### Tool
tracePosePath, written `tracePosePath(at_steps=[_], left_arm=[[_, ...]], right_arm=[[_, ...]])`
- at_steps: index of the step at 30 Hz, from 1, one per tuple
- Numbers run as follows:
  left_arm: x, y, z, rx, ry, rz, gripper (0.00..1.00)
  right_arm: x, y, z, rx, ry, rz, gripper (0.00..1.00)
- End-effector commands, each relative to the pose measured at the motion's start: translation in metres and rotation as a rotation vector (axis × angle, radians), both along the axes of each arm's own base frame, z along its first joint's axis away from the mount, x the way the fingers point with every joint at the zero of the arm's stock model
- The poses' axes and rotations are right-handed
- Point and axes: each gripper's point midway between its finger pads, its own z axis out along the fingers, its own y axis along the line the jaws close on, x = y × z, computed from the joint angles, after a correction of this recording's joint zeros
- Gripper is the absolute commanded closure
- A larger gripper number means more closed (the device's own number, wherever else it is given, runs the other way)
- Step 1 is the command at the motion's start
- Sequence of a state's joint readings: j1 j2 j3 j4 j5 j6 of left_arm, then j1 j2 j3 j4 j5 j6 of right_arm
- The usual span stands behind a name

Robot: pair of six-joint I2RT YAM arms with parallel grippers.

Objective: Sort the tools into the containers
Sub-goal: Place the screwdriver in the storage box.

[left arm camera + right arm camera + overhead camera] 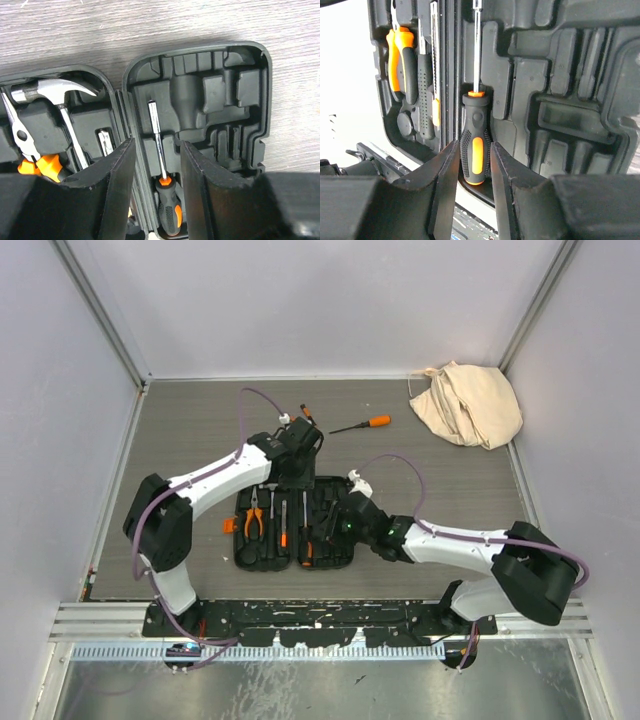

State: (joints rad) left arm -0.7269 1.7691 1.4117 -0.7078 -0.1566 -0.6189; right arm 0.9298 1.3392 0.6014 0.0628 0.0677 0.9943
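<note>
The black tool case (325, 483) lies open in the middle of the table, with pliers (255, 520) and other tools in its left half. My left gripper (300, 468) hovers open above it. The left wrist view has the hammer (55, 95), the pliers (30, 150) and a slotted screwdriver (159, 145) below my left gripper (156, 145). My right gripper (320, 538) is over the case's right half. In the right wrist view my right gripper (474, 146) stands open, close round the screwdriver handle (476, 145), which lies in the case (570, 75).
A loose orange-handled screwdriver (362, 424) lies on the table behind the case, with a small orange piece (306, 412) to its left. A beige cloth bag (467, 403) sits in the far right corner. White walls enclose the table on three sides.
</note>
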Motion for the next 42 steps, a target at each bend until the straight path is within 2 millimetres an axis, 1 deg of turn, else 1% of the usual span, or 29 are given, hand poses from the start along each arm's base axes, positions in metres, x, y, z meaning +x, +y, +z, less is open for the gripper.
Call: tracePosePath(at_steps=[1,4,7,12,14,15,22,26,29,36,42], left_arm=[[0.011,-0.009,0.004,-0.007,-0.031,0.039,0.59],[0.013,-0.011,-0.006,0.008,-0.012,0.046,0.64],[0.013,-0.012,-0.013,0.022,-0.003,0.047,0.7],[0.015,-0.014,-0.023,0.044,0.009,0.046,0.75],[0.016,-0.014,-0.025,0.047,0.009,0.046,0.77],[0.017,-0.014,-0.027,0.051,0.011,0.049,0.77],[0.017,-0.01,-0.033,0.077,0.011,0.052,0.78],[0.018,-0.01,-0.035,0.078,0.012,0.053,0.78],[0.017,-0.011,-0.038,0.081,0.017,0.049,0.79],[0.017,-0.009,-0.038,0.087,0.016,0.05,0.79],[0.018,-0.01,-0.039,0.088,0.014,0.049,0.79]], right_arm=[[0.009,-0.008,0.017,0.021,-0.044,-0.11,0.62],[0.009,-0.012,0.02,0.022,-0.057,-0.126,0.62],[0.009,-0.012,0.021,0.033,-0.061,-0.124,0.63],[0.005,-0.002,0.017,0.032,-0.051,-0.095,0.67],[0.002,0.005,0.021,0.031,-0.062,-0.082,0.68],[0.005,0.006,0.021,0.019,-0.08,-0.1,0.68],[0.004,0.019,0.019,-0.03,-0.1,-0.115,0.66],[0.001,0.03,0.017,-0.052,-0.095,-0.09,0.66],[-0.003,0.034,0.013,-0.077,-0.087,-0.077,0.66],[-0.012,0.035,0.004,-0.129,-0.068,-0.058,0.64],[-0.016,0.033,-0.006,-0.186,-0.052,-0.043,0.64]])
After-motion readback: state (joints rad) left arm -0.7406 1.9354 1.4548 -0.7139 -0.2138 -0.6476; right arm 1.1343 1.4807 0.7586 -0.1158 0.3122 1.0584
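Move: The screwdriver already lies in the box: its shaft is roughly 7 cm below the left hand and 3 cm back, level sideways; its handle is some 3 cm back, 4 cm left and 4 cm below the right hand. Counted from the left hand, the small saw is about 8 cm back and 4 cm left, the hammer 7 cm back and 7 cm left, and both lie some 7 cm below. Left hand sinks 5 cm towards the shaft, narrowing its fingers; right eases 3 cm left-back towards the handle. ##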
